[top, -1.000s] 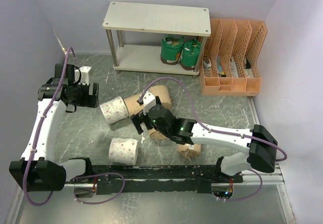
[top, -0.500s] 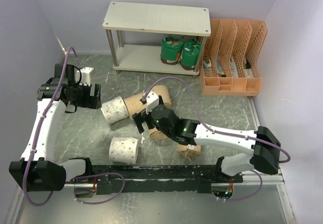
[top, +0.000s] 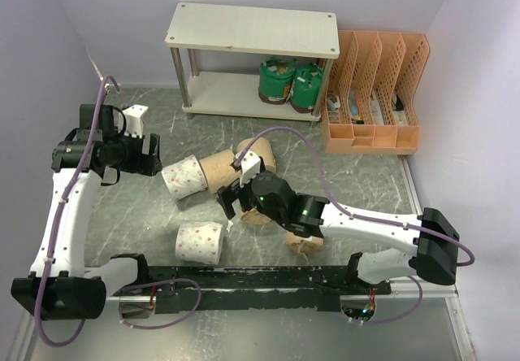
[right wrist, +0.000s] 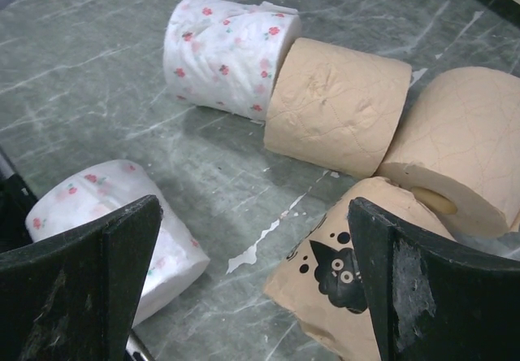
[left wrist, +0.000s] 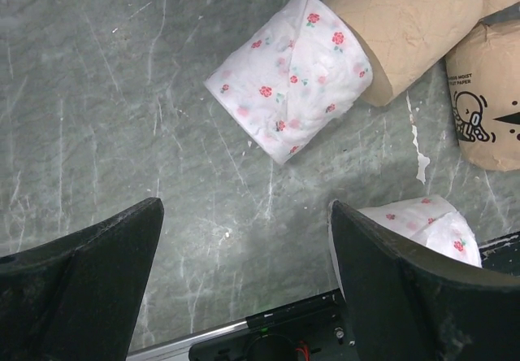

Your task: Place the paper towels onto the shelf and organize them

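Note:
The shelf (top: 252, 29) stands at the back, with two green paper towels (top: 276, 80) (top: 307, 86) on its lower board. On the table lie a flowered white roll (top: 185, 176) (left wrist: 288, 76) (right wrist: 223, 56), a bare tan roll (top: 218, 168) (right wrist: 337, 117) touching it, another tan roll (top: 258, 154) (right wrist: 463, 158), a printed wrapped roll (right wrist: 341, 288) (left wrist: 487, 101), a second wrapped roll (top: 305, 243) and a second flowered roll (top: 199, 242) (right wrist: 122, 215). My left gripper (top: 148, 156) (left wrist: 244, 271) hangs open and empty left of the flowered roll. My right gripper (top: 231, 198) (right wrist: 252, 271) is open over the gap between the wrapped roll and the near flowered roll.
An orange perforated file organizer (top: 374, 93) sits right of the shelf. Grey walls close in on the left, right and back. The black base rail (top: 244, 284) runs along the near edge. White flecks mark the table (right wrist: 260, 243).
The right arm's wrist has drifted slightly right and nearer. The left arm has shifted a little left. Both grippers have stayed open and no roll has moved.

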Available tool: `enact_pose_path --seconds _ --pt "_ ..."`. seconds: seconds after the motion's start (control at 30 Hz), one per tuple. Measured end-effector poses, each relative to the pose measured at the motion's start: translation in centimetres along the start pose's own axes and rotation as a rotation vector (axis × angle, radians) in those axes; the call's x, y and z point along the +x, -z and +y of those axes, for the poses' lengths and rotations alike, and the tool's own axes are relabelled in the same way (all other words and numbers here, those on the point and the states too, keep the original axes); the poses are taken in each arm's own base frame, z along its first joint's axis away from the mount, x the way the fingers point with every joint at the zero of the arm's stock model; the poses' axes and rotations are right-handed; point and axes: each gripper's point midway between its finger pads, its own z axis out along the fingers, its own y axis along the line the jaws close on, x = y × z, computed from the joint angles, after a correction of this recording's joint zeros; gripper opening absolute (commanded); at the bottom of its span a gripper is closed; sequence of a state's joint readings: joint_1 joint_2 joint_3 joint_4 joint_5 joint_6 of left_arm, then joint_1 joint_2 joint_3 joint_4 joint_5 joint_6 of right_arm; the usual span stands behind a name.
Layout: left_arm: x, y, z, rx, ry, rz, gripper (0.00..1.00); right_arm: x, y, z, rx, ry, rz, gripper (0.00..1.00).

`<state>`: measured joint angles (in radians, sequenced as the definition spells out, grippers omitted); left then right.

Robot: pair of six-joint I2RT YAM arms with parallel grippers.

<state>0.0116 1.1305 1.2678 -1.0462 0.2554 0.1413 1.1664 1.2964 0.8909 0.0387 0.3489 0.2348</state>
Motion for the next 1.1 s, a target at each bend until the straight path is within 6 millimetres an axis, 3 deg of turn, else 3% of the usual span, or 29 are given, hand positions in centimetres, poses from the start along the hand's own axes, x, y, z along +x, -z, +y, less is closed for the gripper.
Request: enact_pose_path --seconds 0.67,0.77,0.9,1.0,1.1 --pt "-0.3 1.2 -0.7 0.009 -0.008 -0.072 0.95 1.1 2.0 2.6 -0.186 -0.018 -0.003 1.00" --pt "0.3 0.9 0.2 -0.046 0.027 -0.071 0.95 3.0 3.1 4.6 -0.284 -0.018 0.037 1.00" --pt "1.4 0.5 0.7 -0.084 0.074 -0.077 0.95 8.4 5.6 8.4 -0.457 -0.026 0.124 1.00" --pt "1.7 1.0 1.9 -0.147 0.134 -0.108 0.95 11.5 7.1 9.1 -0.508 -0.082 0.170 1.00" --pt "1.4 1.6 2.9 -0.204 0.172 -0.144 0.95 12.4 7.5 8.9 -0.503 -0.193 0.158 1.00"
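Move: The near floral roll lies about 11 cm back and 9 cm left of the right hand, some 14 cm lower. At about that same lower level, the bear-print roll sits about 2 cm ahead and 5 cm right of that hand, the middle brown roll 7 ahead and 4 left, and the far floral roll 6 ahead and 14 left. From the left hand the near floral roll is roughly 16 cm back, 10 right and 17 below. Touching nothing, the wide-open right hand eases back, then swoops back and down towards the right end of the near floral roll, about 15 cm back and 9 cm down in all. On the way it turns some 25 degrees counter-clockwise, until the fingers point nearly straight left. The left hand, open and empty, shifts a few centimetres left late on, turning counter-clockwise. ##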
